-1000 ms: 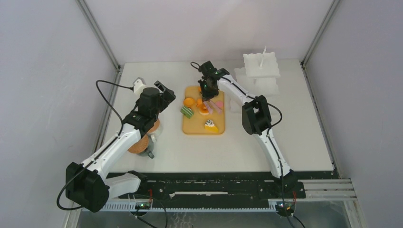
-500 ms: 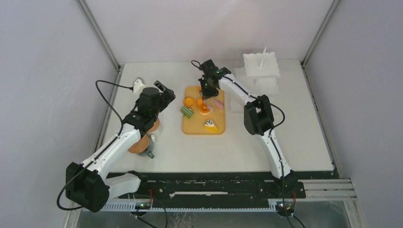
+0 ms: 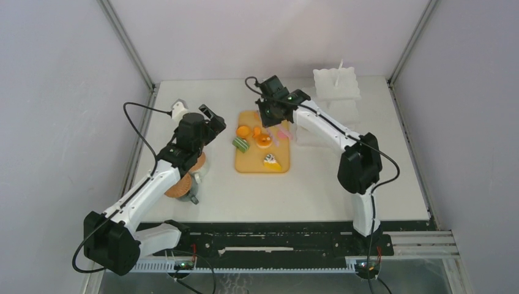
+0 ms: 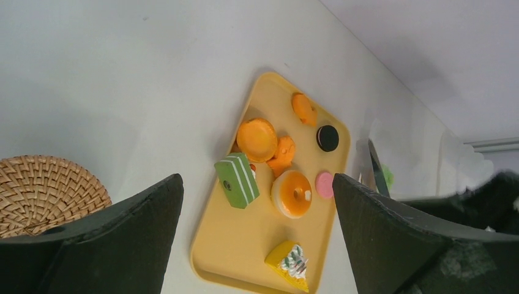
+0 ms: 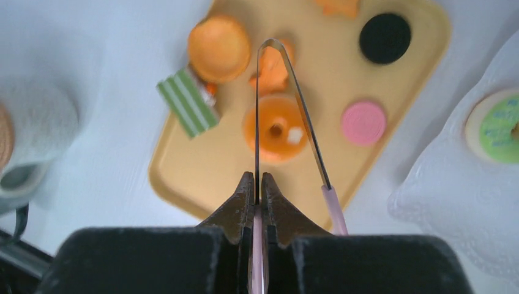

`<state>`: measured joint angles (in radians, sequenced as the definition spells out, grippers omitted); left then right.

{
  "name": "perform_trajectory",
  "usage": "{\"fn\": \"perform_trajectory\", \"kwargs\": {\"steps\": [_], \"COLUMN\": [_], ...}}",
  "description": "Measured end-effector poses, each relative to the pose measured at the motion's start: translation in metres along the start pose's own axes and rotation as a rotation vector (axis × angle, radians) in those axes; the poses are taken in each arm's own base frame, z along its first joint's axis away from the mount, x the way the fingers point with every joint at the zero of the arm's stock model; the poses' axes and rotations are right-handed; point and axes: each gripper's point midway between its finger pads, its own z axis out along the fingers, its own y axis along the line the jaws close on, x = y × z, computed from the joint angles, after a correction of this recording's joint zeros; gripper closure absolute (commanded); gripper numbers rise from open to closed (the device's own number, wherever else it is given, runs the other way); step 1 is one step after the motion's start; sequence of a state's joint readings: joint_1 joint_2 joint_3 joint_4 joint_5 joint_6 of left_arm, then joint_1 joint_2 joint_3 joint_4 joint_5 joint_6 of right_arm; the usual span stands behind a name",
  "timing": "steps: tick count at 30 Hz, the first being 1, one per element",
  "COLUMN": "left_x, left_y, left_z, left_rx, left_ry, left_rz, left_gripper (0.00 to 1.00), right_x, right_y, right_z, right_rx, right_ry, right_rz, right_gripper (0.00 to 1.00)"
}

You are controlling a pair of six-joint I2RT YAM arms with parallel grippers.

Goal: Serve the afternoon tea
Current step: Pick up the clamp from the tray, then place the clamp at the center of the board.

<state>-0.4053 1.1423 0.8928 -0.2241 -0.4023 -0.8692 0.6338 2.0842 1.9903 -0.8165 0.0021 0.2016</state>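
Note:
Toy pastries lie on a yellow-tan board (image 3: 251, 164): an orange tart (image 4: 257, 139), a green striped slice (image 4: 237, 180), an orange ring (image 4: 291, 193), a yellow wedge (image 4: 289, 264), a pink round (image 5: 363, 122) and a black round (image 5: 385, 38). My right gripper (image 5: 257, 177) hangs over the board's far end, shut on one arm of the thin pink tongs (image 5: 335, 211); their other arm sticks out free. My left gripper (image 3: 211, 125) hovers open left of the board, holding nothing. A cork coaster (image 4: 43, 190) lies under the left arm, with a grey mug (image 3: 194, 182) beneath it.
A white tiered stand (image 3: 335, 86) rises at the back right, and a green donut (image 5: 499, 125) sits on its white plate. A small white part of the left arm shows at the back left. Grey walls enclose the table on three sides.
My right jaws have shut on the tongs' arm, and the right arm's elbow has swung out to the right. The left arm has not moved.

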Motion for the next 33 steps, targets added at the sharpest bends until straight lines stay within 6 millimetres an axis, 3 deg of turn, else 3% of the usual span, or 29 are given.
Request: {"fn": "perform_trajectory", "kwargs": {"steps": [3,9,14,21,29,33], "left_x": [0.002,-0.006,-0.015,-0.014,0.015,0.024], "left_y": [-0.002,-0.008,-0.009,-0.009,-0.009,-0.013], "left_z": [-0.002,-0.015,-0.034,-0.06,-0.072,-0.072], "left_rx": [0.012,0.054,0.078,0.091,0.059,0.047], "left_ry": [0.012,0.008,-0.003,0.008,0.061,0.074], "left_rz": [0.005,-0.009,-0.028,-0.065,-0.038,-0.024], "left_gripper": [0.04,0.05,0.06,0.07,0.07,0.07], "right_x": [0.026,0.11,0.169,0.207,0.193,0.199], "right_y": [0.022,0.069,0.087,0.052,-0.006,-0.044], "right_z": [-0.022,-0.054,-0.069,-0.075,-0.098,-0.103], "right_rx": [-0.006,-0.064,-0.085,0.063,0.337,0.506], "right_ry": [0.002,0.058,0.099,0.072,-0.128,-0.16], "right_rz": [-0.063,-0.228,-0.326,-0.164,0.251,0.468], "right_gripper": [1.0,1.0,1.0,1.0,1.0,1.0]}}
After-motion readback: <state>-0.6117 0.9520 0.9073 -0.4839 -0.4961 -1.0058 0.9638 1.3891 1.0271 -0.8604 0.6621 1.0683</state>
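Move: The clamp already hangs from the right fingers above the tray. The open table it is bound for, off the tray's near right corner, lies about 19 cm back, 13 cm right and 13 cm below. The orange donut is straight below, 11 cm down; the cake slice 8 cm back and 2 cm right, the pink disc 2 cm ahead and 6 cm right. From the left hand that open table is some 15 cm back, 31 cm right and 18 cm below. Keep the right fingers pinched on the clamp's one handle and draw it back fast, about 21 cm over and off the tray; then swing it some 13 cm right over the open table, sinking about 4 cm overall. Turn the wrist slightly counter-clockwise first, then clockwise to some 40 degrees past its starting heading. Ease the open left hand back about 7 cm, rising then sinking again. ##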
